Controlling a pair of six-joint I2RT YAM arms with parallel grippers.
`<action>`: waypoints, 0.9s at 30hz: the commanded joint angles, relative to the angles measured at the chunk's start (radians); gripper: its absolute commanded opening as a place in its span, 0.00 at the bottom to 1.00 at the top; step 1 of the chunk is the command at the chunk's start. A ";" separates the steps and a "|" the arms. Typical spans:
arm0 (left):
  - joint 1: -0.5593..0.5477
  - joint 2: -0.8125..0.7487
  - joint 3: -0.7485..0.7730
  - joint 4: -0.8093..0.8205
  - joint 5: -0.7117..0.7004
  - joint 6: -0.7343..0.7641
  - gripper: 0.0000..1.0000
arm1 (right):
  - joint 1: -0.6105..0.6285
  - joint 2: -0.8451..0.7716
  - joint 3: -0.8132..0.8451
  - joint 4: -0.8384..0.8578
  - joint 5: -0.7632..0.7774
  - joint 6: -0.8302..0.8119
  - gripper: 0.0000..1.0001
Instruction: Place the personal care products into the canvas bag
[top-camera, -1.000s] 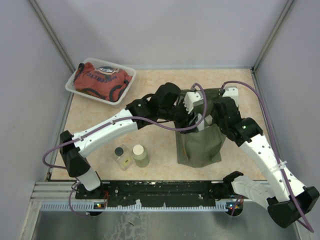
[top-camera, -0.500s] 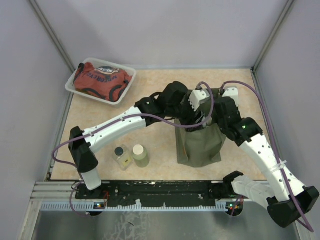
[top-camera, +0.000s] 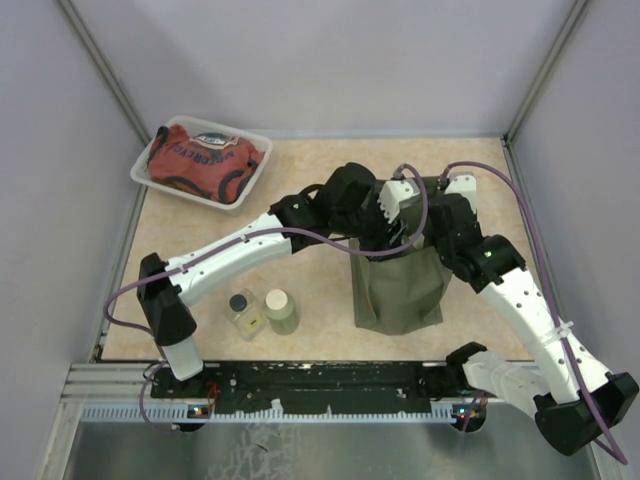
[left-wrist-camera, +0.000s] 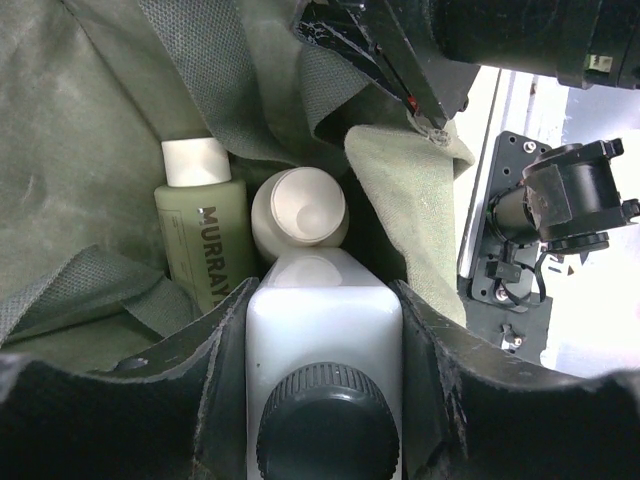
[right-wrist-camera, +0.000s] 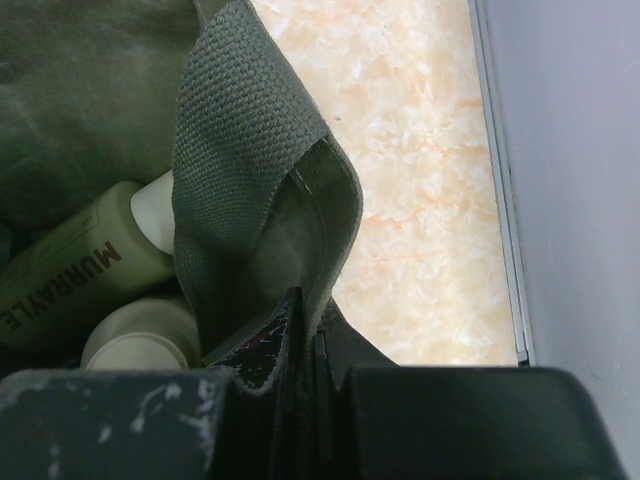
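Note:
The olive-green canvas bag (top-camera: 400, 290) stands right of centre. My left gripper (top-camera: 400, 232) is over its mouth, shut on a clear bottle with a dark cap (left-wrist-camera: 322, 360). Inside the bag lie the olive MURRAYLE bottle (left-wrist-camera: 205, 235) and the cream-beige bottle (left-wrist-camera: 298, 205); both also show in the right wrist view, the MURRAYLE bottle (right-wrist-camera: 70, 265) and the cream-beige bottle (right-wrist-camera: 140, 335). My right gripper (right-wrist-camera: 312, 330) is shut on the bag's rim (right-wrist-camera: 265, 190) at its right side. A clear dark-capped bottle (top-camera: 243, 310) and an olive bottle with a cream cap (top-camera: 280, 310) stand on the table left of the bag.
A clear plastic tray (top-camera: 150, 180) with a red printed cloth bundle (top-camera: 205, 160) sits at the back left. Grey walls close the table on the left, back and right. A metal rail (top-camera: 300, 385) runs along the near edge.
My left arm has reached right over the bag's mouth with the clear bottle, then held still. The right arm has stayed on the bag's rim.

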 joint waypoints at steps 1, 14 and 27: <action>-0.014 -0.003 0.027 -0.030 0.036 -0.001 0.05 | -0.001 0.006 -0.006 -0.004 0.001 -0.002 0.02; -0.014 0.103 0.431 -0.320 -0.184 0.122 0.00 | -0.001 0.010 -0.013 -0.001 -0.004 0.000 0.01; -0.002 0.060 0.274 -0.249 -0.378 0.136 0.00 | -0.001 0.009 -0.009 -0.011 0.006 0.000 0.01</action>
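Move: The canvas bag, where the held white bottle with the black cap is being taken, has its middle some 4 cm ahead of the left hand, 3 cm to its right and 13 cm below. Inside, the white-capped bottle is about 6 cm right, 1 cm ahead and 9 cm down, and the green Murrayle bottle about 6 cm right, 5 cm ahead and 11 cm down. From the right hand the bag's middle is roughly 4 cm ahead, 9 cm left and 10 cm below. Keeping its grip on the white bottle, the left hand carries it forward about 5 cm inside the bag's mouth, first rising some 3 cm, then easing some 3 cm left and sinking back nearly to its starting height, away from over the white-capped bottle and across to the Murrayle bottle. On the way the wrist tips the rightward-pointing fingers more steeply down and swings them a little counter-clockwise, about 20 degrees in all, while the right hand stays put with the bag's rim pinched shut in its fingers. ##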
